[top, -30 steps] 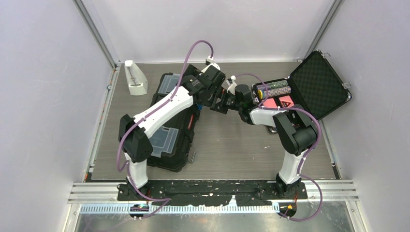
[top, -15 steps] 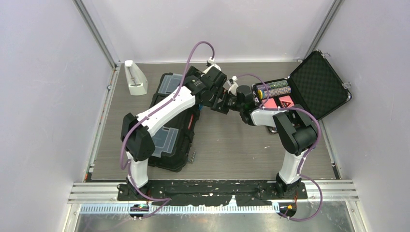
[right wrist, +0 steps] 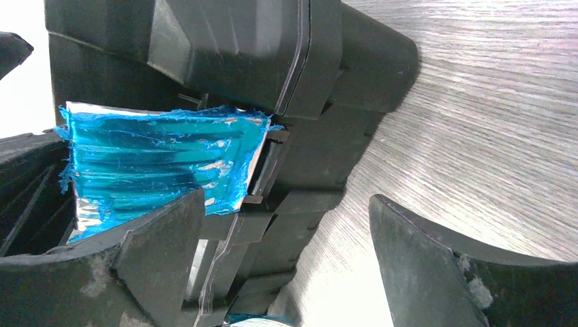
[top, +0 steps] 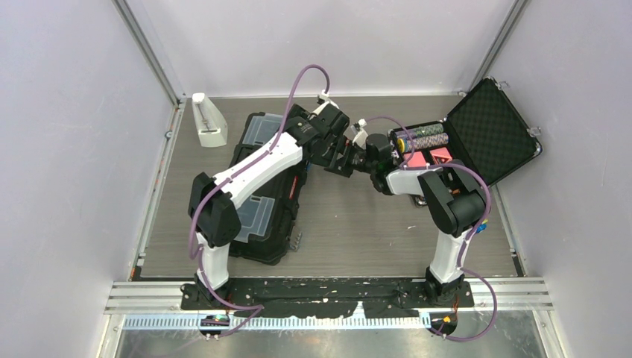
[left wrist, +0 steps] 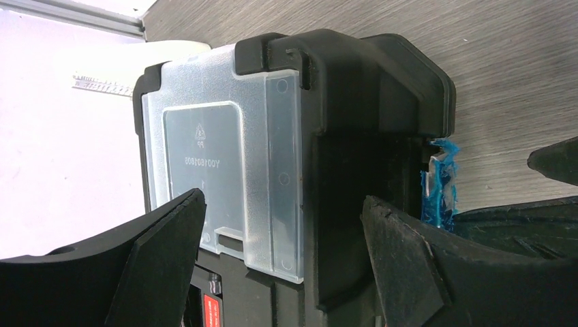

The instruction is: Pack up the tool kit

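Note:
The tool kit [top: 262, 195] is a long black toolbox lying shut on the left half of the table, with two clear grey lid compartments [left wrist: 225, 157]. Both arms meet at its far right corner. My left gripper [left wrist: 283, 252] hangs open over the lid's end, one finger above the clear cover and the other above the black edge. A crumpled blue latch [right wrist: 157, 163] sits on the box's side wall. My right gripper [right wrist: 286, 259] is open beside that wall, its left finger [right wrist: 160, 262] just under the latch and nothing between the fingers. In the top view the left gripper [top: 328, 153] and right gripper [top: 350, 159] almost touch.
A smaller foam-lined black case [top: 488, 134] stands open at the back right, holding poker chips [top: 421, 138] and red packs. A white stand [top: 209, 121] sits at the back left. Something small lies on the table by the toolbox's near right corner [top: 296, 240]. Grey walls enclose the table.
The left arm has swung slightly to the right over the toolbox and its jaws have narrowed a little. The right arm has shifted very little.

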`<state>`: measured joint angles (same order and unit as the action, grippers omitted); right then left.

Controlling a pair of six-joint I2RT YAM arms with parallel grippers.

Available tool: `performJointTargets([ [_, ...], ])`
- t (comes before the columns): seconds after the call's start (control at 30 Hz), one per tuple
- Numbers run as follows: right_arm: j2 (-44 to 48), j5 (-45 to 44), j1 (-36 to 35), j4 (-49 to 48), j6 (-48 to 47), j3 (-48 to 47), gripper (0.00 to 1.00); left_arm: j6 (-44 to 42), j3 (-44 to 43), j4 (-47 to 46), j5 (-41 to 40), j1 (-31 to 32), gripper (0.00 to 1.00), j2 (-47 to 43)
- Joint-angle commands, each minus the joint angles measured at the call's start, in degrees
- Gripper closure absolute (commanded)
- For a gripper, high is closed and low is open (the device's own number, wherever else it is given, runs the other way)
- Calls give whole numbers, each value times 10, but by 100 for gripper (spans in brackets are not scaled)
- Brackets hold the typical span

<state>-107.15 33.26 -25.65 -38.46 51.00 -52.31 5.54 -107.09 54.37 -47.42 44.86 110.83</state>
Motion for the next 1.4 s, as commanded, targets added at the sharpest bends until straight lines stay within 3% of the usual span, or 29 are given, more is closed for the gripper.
performJointTargets([
  [0.0,30,9,-8,-34,3,-32,5,8,-7,34,17,-5,14,-18],
  [0.43,93,5,-11,29,-33,-52,5,2,-40,37,-5,-7,14,-46],
  [0.93,50,-2,-38,107,-65,-104,5,11,-17,35,6,-7,14,-94],
  [1.17,114,-34,-45,225,-128,-126,5,25,-7,41,18,-11,14,-142],
  [1.37,120,-122,-64,404,-217,-196,4,34,16,46,25,-13,14,-186],
])
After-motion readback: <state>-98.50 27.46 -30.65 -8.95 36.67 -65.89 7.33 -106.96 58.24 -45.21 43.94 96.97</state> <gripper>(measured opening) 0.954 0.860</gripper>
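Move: The toolbox's far blue latch flap is the thing in play. It lies about 2 cm ahead, 3 cm left and 3 cm above the right hand; from the left hand it is about 6 cm back, 3 cm right and 7 cm below. The clear far lid compartment sits roughly 10 cm left of the left hand, about level fore and aft, 4 cm below. The near latch is some 17 cm back and 6 cm left of the right hand, at nearly its height. Lift both open grippers from around the far latch. Raise the right almost 7 cm up the toolbox's front, ease it about 2 cm left towards the lid side while dipping a little and drawing slightly back, then start up again, its fingers tipping farther down. Carry the left gripper clear, about 8 cm up over the lid, drifting left and back and rolling some 10 degrees. Keep both sets of fingers open. ##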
